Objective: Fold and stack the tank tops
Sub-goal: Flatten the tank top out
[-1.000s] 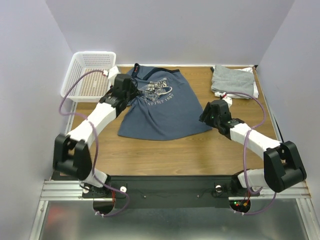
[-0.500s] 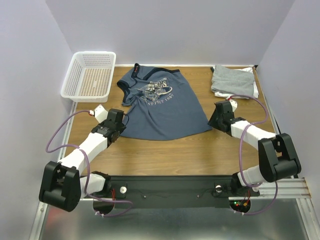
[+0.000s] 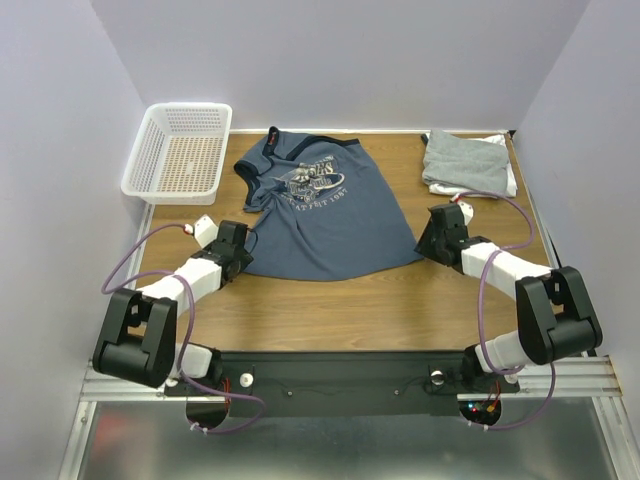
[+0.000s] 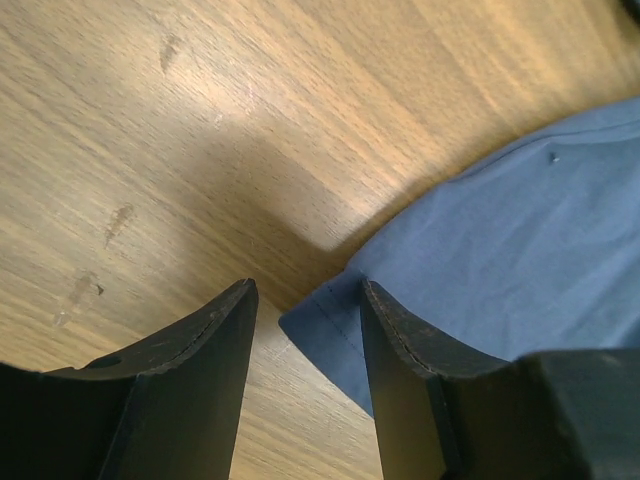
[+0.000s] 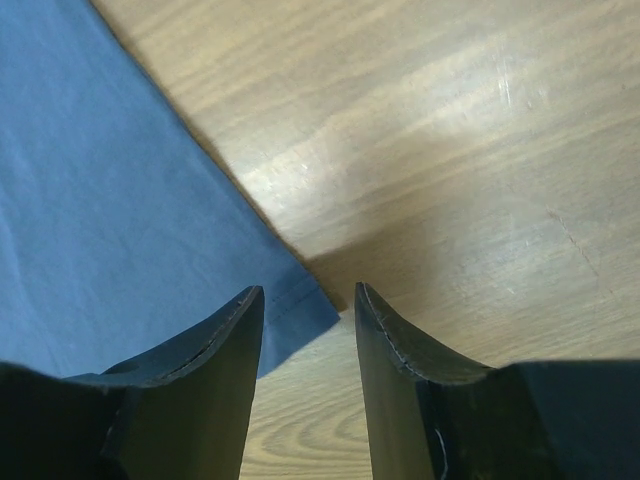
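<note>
A navy blue tank top [image 3: 320, 210] with darker trim and a pale chest print lies spread flat mid-table, neck at the far side. My left gripper [image 3: 238, 250] is open, low over its near left hem corner [image 4: 325, 322], which lies between the fingers. My right gripper [image 3: 432, 243] is open, low over the near right hem corner [image 5: 305, 310], which lies between its fingers. A folded light grey tank top [image 3: 465, 160] lies on a white one [image 3: 510, 182] at the far right.
A white plastic mesh basket [image 3: 180, 152] stands at the far left corner, partly off the table edge. Purple walls close in the back and both sides. Bare wood [image 3: 340, 305] runs between the shirt's hem and the arm bases.
My left arm has pulled back from the shirt's left shoulder to the near left hem corner. My right gripper has shifted right and settled at the near right hem corner.
</note>
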You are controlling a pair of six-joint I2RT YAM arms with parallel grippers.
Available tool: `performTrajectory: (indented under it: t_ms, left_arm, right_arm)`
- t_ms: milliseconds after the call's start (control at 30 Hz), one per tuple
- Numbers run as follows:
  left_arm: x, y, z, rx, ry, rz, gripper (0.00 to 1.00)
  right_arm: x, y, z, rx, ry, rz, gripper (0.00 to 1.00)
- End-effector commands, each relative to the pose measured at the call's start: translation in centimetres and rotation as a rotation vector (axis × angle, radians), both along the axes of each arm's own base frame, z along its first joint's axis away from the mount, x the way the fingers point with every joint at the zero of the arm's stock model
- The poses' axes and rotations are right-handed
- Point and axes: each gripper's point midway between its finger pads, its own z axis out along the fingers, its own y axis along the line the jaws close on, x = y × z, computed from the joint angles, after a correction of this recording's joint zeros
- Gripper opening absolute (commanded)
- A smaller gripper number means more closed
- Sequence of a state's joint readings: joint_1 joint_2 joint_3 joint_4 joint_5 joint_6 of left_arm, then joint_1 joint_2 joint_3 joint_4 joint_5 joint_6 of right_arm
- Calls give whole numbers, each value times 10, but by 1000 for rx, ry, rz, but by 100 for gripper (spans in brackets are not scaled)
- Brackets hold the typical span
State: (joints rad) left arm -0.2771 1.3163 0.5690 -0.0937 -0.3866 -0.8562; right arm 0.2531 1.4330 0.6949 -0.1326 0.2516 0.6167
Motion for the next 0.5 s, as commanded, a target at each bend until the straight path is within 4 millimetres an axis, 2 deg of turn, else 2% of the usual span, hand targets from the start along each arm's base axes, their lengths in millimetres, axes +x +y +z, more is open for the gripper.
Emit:
performTrajectory:
  t_ms: [0,100,200,267,367,400,467]
  left_arm:
    - [18,-6,11,-14,-49,-25,56]
    - [15,-13,2,-47,-34,-48,53]
    - [11,-16,-6,-63,-12,-61,44]
    - [11,-18,-6,-70,-10,-69,32]
    - [18,-19,7,-71,-48,-71,13]
    - [17,-18,16,-73,-63,-66,0]
    - [17,-14,32,-61,-82,-56,0]
  right_arm:
    - [-2,-2,6,-3,-26,3,48]
    - [-1,-3,9,-3,-35,1,48]
    - [1,-3,10,-4,-40,3,48]
    - [1,-4,9,-7,-35,0,48]
    - [0,-5,5,-10,-22,2,50]
    - [0,-4,4,-7,-20,5,51]
    - [0,-3,4,-1,-18,10,53]
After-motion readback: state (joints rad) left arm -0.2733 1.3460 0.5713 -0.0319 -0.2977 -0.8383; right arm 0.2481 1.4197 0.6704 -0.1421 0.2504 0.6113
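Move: The tank top's left bottom-hem corner lies almost between the left gripper's open fingers, about 1 cm ahead of the hand point, 2 cm to its right and 1 cm below. The printed logo is some 22 cm farther out and 17 cm right of the left gripper. The white basket stands around 30 cm ahead and 18 cm to its left. From the right gripper, that left hem corner lies roughly 40 cm left and 1 cm back. Slide the left gripper about 2 cm to its right and slightly forward, staying low at table height, onto the tank top's left hem corner, then shut its half-open fingers fully to pinch the cloth's edge. Let the right gripper ease back about 1 cm, sinking slightly, fingers still open around the other hem corner. ##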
